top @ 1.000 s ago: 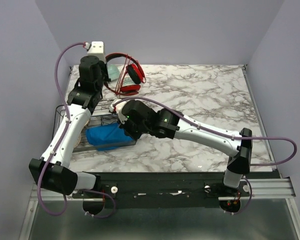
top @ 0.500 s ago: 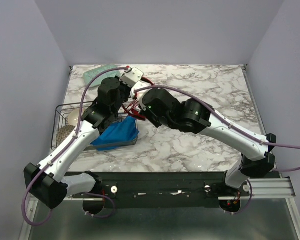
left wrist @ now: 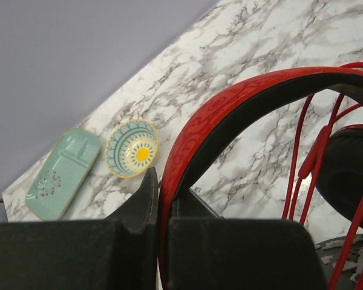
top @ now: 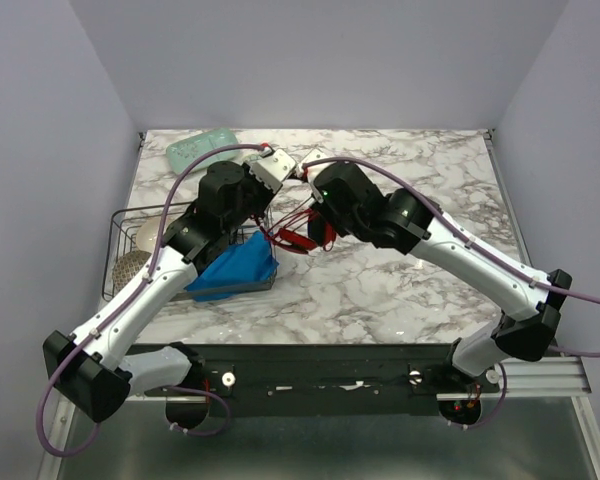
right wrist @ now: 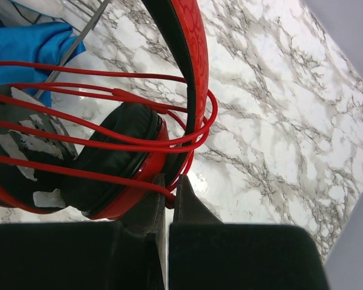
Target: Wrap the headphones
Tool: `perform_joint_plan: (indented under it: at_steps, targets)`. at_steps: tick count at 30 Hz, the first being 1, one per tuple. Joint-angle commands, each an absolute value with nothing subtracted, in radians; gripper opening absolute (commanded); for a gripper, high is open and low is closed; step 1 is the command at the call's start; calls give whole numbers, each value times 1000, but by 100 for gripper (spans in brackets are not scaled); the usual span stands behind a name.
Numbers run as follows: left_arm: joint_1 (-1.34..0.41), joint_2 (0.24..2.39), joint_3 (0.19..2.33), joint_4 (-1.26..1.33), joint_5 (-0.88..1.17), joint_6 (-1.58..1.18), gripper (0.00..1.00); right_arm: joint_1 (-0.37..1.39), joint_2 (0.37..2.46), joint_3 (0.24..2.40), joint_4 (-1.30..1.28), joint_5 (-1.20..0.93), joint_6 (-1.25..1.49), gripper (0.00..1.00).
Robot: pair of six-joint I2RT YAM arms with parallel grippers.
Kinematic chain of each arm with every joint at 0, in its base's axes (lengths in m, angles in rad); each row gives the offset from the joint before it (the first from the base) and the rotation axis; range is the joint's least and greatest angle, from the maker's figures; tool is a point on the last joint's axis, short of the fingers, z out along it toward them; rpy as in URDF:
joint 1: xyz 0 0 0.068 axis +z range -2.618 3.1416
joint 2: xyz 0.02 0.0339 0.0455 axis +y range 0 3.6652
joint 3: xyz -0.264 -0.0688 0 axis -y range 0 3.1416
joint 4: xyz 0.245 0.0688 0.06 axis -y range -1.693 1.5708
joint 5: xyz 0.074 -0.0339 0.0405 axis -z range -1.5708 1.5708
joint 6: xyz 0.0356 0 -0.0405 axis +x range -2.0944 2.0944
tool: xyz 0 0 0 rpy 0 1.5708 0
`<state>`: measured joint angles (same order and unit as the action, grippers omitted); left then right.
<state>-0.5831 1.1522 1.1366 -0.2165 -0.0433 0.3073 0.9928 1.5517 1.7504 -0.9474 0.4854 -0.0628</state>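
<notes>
The red headphones hang above the table between my two grippers. My left gripper is shut on the red, black-lined headband. My right gripper is shut on the thin red cable, close under a black-padded cup. Several loops of cable run across the cups and round the headband. In the top view both grippers meet over the table's middle left, the left and the right, with the cups partly hidden under the arms.
A wire basket with a blue cloth stands at the left. A pale green tray lies at the far left corner; it also shows in the left wrist view beside a small patterned bowl.
Both arms have carried the headphones from the far left corner to the table's middle left. The right arm has swung from over the basket to the headphones' right side, and cable loops now cross the cups.
</notes>
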Motion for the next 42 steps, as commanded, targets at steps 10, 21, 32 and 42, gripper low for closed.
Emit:
perform_joint_plan:
  at_steps: [10, 21, 32, 42]
  targets:
    - [-664, 1322, 1247, -416, 232, 26, 0, 825, 1336, 1314, -853, 440, -32, 1]
    - [-716, 1735, 1342, -351, 190, 6, 0, 747, 1347, 1009, -767, 295, 97, 1]
    - [-727, 1934, 1436, -302, 140, 68, 25, 718, 1540, 1028, -695, 245, 133, 1]
    - [-700, 1910, 1434, -336, 141, -29, 63, 719, 1574, 1048, -681, 233, 137, 1]
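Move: Out to the right and well below lies the bare marble for both hands: for the left one, gripping the headband, the spot is some 13 cm right, 2 cm ahead and 27 cm down; for the right one, with the cable end, about 10 cm right, 2 cm back, 26 cm down. From the left hand the blue cloth lies 13 cm left and 8 cm back, the rack's middle 22 cm left and 4 cm back, the bowl 9 cm left and 20 cm ahead. Carrying the wrapped headphones down between them, both hands sink about 25 cm towards the bare table while swinging 10 to 13 cm right, away from the rack; the left fingers tip down some 40 degrees, the right ones less, with a slight clockwise turn. Once low, the left fingers open wide around the headband, while the right keeps its pinch on the cable end. ##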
